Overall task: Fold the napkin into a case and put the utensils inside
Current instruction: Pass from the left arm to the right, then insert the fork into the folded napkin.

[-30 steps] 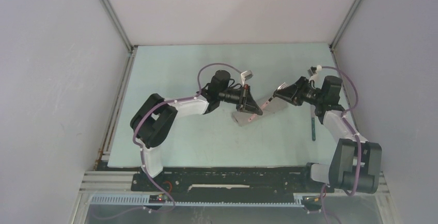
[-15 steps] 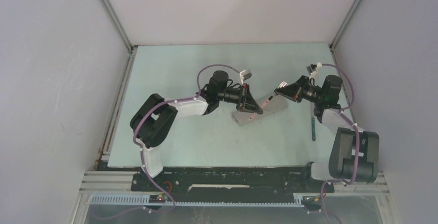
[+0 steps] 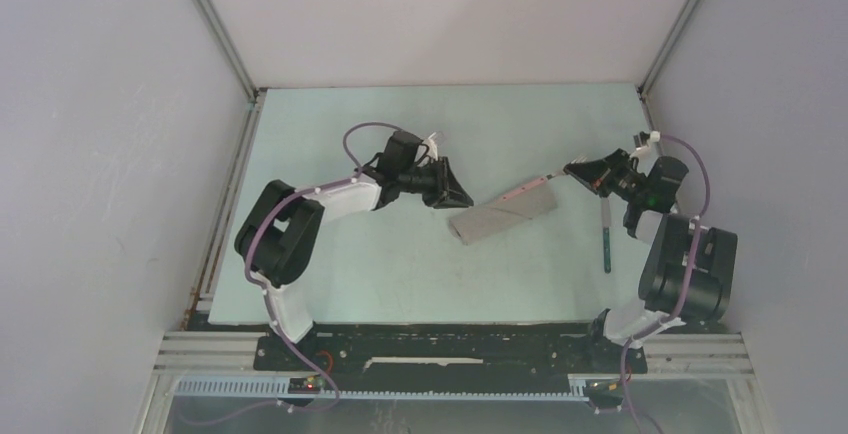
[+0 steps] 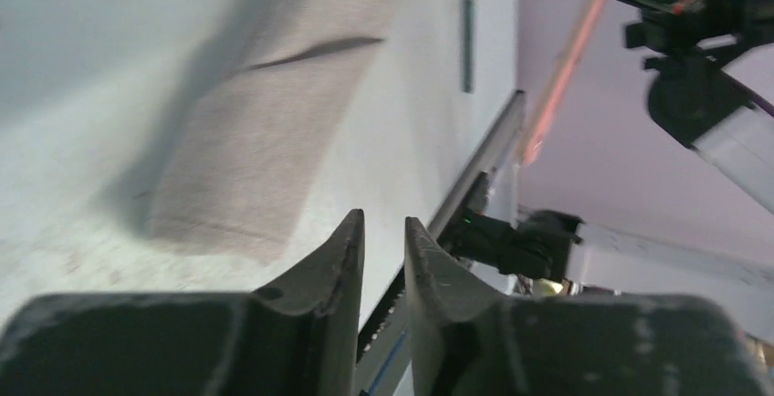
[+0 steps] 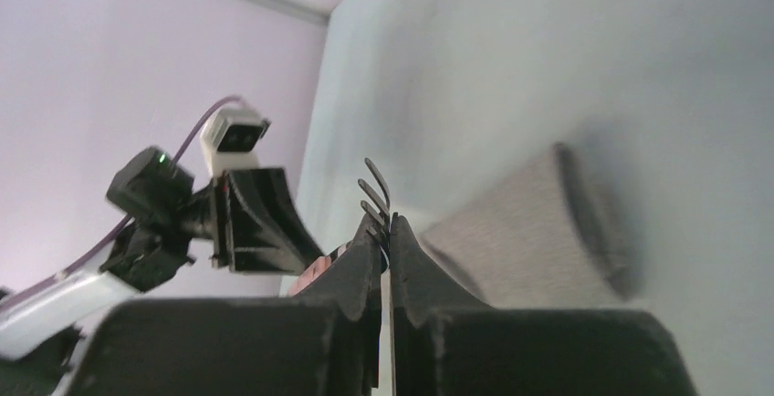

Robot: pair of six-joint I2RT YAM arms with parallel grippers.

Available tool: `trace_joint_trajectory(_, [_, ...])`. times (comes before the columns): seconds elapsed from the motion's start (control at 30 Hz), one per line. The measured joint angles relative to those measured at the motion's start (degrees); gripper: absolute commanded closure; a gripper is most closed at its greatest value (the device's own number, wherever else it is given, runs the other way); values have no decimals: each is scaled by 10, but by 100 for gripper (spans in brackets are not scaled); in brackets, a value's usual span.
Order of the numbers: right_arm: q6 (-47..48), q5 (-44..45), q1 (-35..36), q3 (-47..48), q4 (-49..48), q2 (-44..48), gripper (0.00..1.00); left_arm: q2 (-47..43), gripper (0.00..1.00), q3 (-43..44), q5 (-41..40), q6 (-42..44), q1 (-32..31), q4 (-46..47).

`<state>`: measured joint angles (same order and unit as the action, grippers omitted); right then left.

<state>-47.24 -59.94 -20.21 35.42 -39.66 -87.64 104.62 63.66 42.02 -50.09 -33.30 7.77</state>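
Note:
The napkin, folded into a narrow taupe-grey case [image 3: 503, 218], lies flat mid-table and also shows in the wrist views [image 4: 265, 140] [image 5: 534, 232]. My right gripper [image 3: 570, 169] [image 5: 383, 224] is shut on the fork just below its tines [image 5: 374, 193]. The fork's pink handle [image 3: 527, 190] [image 4: 568, 54] slants down-left to the case's far edge; whether its end sits inside is unclear. My left gripper [image 3: 466, 200] [image 4: 383, 218] sits just left of the case, its jaws slightly open with nothing between them. A dark teal utensil [image 3: 606, 240] [image 4: 467, 36] lies right of the case.
The pale table [image 3: 400, 264] is walled in by grey panels on three sides, with a metal rail [image 3: 225, 204] along its left edge. The right arm's base [image 3: 690, 284] stands close to the teal utensil.
My left gripper opened a little and drew back to the left. My right gripper shut on the fork and moved right, pulling it along.

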Motion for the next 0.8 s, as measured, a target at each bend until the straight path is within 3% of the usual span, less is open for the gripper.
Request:
trace_joint_trajectory(0.17, [39, 30, -17, 19, 23, -43, 100, 2, 89, 2, -60, 37, 6, -80])
trace_joint_trajectory(0.8, [217, 95, -3, 136, 189, -118, 100, 52, 94, 6, -87, 66, -6, -115])
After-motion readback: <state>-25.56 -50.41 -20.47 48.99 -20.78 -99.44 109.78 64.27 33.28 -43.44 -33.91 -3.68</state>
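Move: The empty left hand hangs about 12 cm above the napkin's left end; the folded napkin's middle lies some 5 cm ahead, 10 cm to the right and 12 cm below. The middle of the fork is about 15 cm to its right, 3 cm ahead and slightly higher. From the right hand, which holds the fork near its tines, the napkin's middle is roughly 11 cm left, 3 cm back and 15 cm below; the knife lies about 15 cm right, 7 cm back and 16 cm below. The left hand, clear of the fork, drops about 8 cm towards the napkin's left end, edging 2 cm left at the start, while its empty fingers close almost fully and tip some 15 degrees further down. The right hand keeps its pinch on the fork near the tines and carries the fork down about 6 cm, forward 5 and right 4, rolling some 15 degrees with its left side dipping, the handle still reaching out over the napkin. ##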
